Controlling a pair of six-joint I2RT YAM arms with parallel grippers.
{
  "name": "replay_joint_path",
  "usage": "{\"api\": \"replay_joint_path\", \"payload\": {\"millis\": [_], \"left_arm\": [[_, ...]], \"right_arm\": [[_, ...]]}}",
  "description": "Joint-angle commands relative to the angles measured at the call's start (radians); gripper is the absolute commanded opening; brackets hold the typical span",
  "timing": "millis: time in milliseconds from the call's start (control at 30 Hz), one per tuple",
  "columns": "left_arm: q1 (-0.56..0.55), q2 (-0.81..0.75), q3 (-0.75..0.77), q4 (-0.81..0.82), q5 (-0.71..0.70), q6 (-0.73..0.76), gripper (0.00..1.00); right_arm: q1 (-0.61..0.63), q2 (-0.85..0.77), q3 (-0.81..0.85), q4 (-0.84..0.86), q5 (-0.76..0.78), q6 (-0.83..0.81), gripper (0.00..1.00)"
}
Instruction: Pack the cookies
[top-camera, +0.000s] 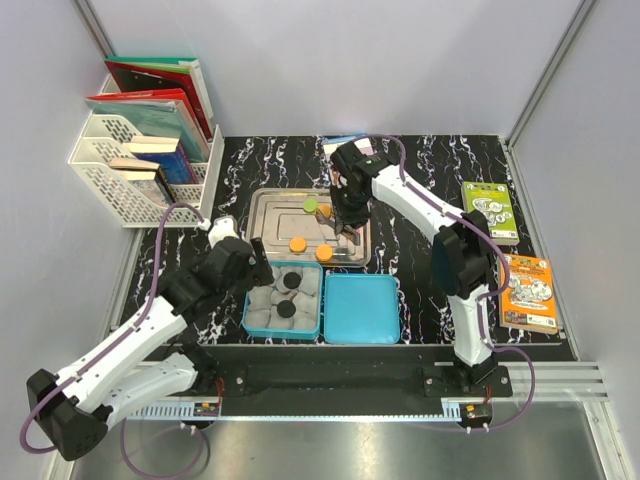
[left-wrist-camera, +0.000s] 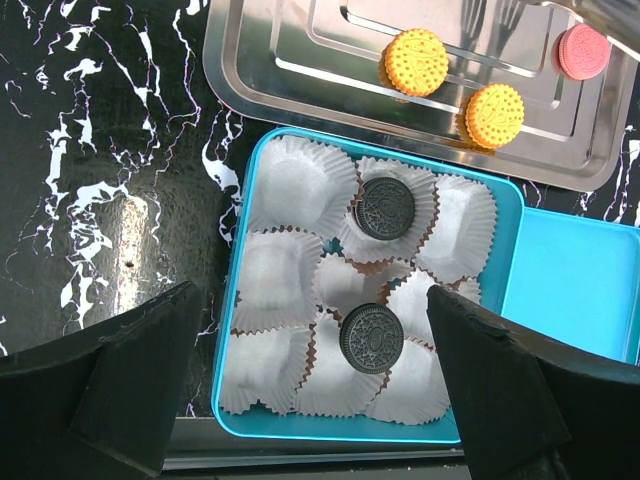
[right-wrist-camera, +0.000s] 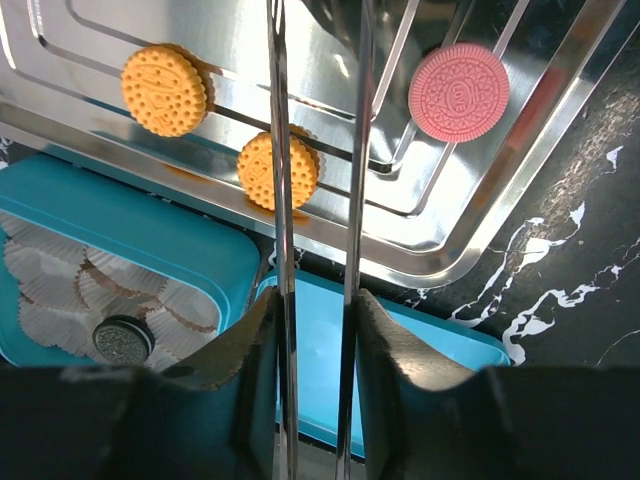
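Observation:
Three orange cookies (top-camera: 298, 244) (top-camera: 324, 253) and a green one (top-camera: 311, 205) lie on the steel tray (top-camera: 262, 200). A pink cookie (right-wrist-camera: 459, 91) rests in the tray's corner. Two black cookies (left-wrist-camera: 386, 208) (left-wrist-camera: 370, 338) sit in white paper cups in the blue box (left-wrist-camera: 250, 200). My left gripper (left-wrist-camera: 315, 330) hangs open by the box's back left corner, empty. My right gripper (right-wrist-camera: 315, 310) is shut on metal tongs (right-wrist-camera: 279, 150), whose two arms reach over the tray past an orange cookie (right-wrist-camera: 262, 172). The tong tips run out of the right wrist view.
The box's blue lid (top-camera: 361, 308) lies to the right of the box, in front of my right gripper. A white rack of books (top-camera: 140, 150) stands at the back left. Two booklets (top-camera: 490, 210) (top-camera: 528, 290) lie at the right edge.

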Motion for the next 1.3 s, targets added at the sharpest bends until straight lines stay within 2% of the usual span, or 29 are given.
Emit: {"api": "replay_joint_path", "payload": {"millis": [0,200,567,767,933,1100,1267], "left_arm": [[0.004,-0.012,-0.011,0.031,0.003,0.002,0.99],[0.004,-0.013,-0.003,0.031,0.003,0.0,0.99],[0.004,0.016,0.02,0.031,0.0,0.003,0.99],[0.002,0.025,0.037,0.03,-0.007,0.009,0.99],[0.004,0.036,0.084,0.004,-0.052,0.013,0.99],[0.036,0.045,0.138,-0.035,-0.09,0.0,0.99],[0.079,0.033,0.161,-0.066,-0.112,-0.014,0.99]], "right_arm": [[0.005,0.008,-0.012,0.027,0.0,-0.013,0.27],[0.006,-0.06,-0.015,0.014,0.025,-0.009,0.24],[0.052,-0.287,-0.023,-0.066,0.04,-0.009,0.22],[0.155,-0.409,-0.04,-0.12,0.026,0.0,0.21],[0.296,-0.477,-0.059,-0.163,0.051,0.033,0.21],[0.376,-0.549,-0.173,-0.118,0.051,0.1,0.2],[0.445,-0.544,-0.236,-0.063,0.035,0.131,0.2]]}}
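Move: My right hand holds the tongs squeezed on an orange cookie, their tips about 6 cm left, 2 cm ahead and 8 cm below it. The cup-lined box lies some 20 cm back and 16 cm left of that hand; the left cookie of the near orange pair is 6 cm back and 12 cm left, the other 8 cm back and 6 cm left, the blue lid 23 cm back and 4 cm right. From my left hand the box is about 5 cm back, 6 cm right and 12 cm down. With my right hand I keep the tongs squeezed and dip about a centimetre, then lift some 15 cm off the tray and swing back about 19 cm and slightly left towards the cup-lined box, turning about 20 degrees counter-clockwise and starting to sink at the end. Late on, my open left hand rises about 3 cm and edges forward. ##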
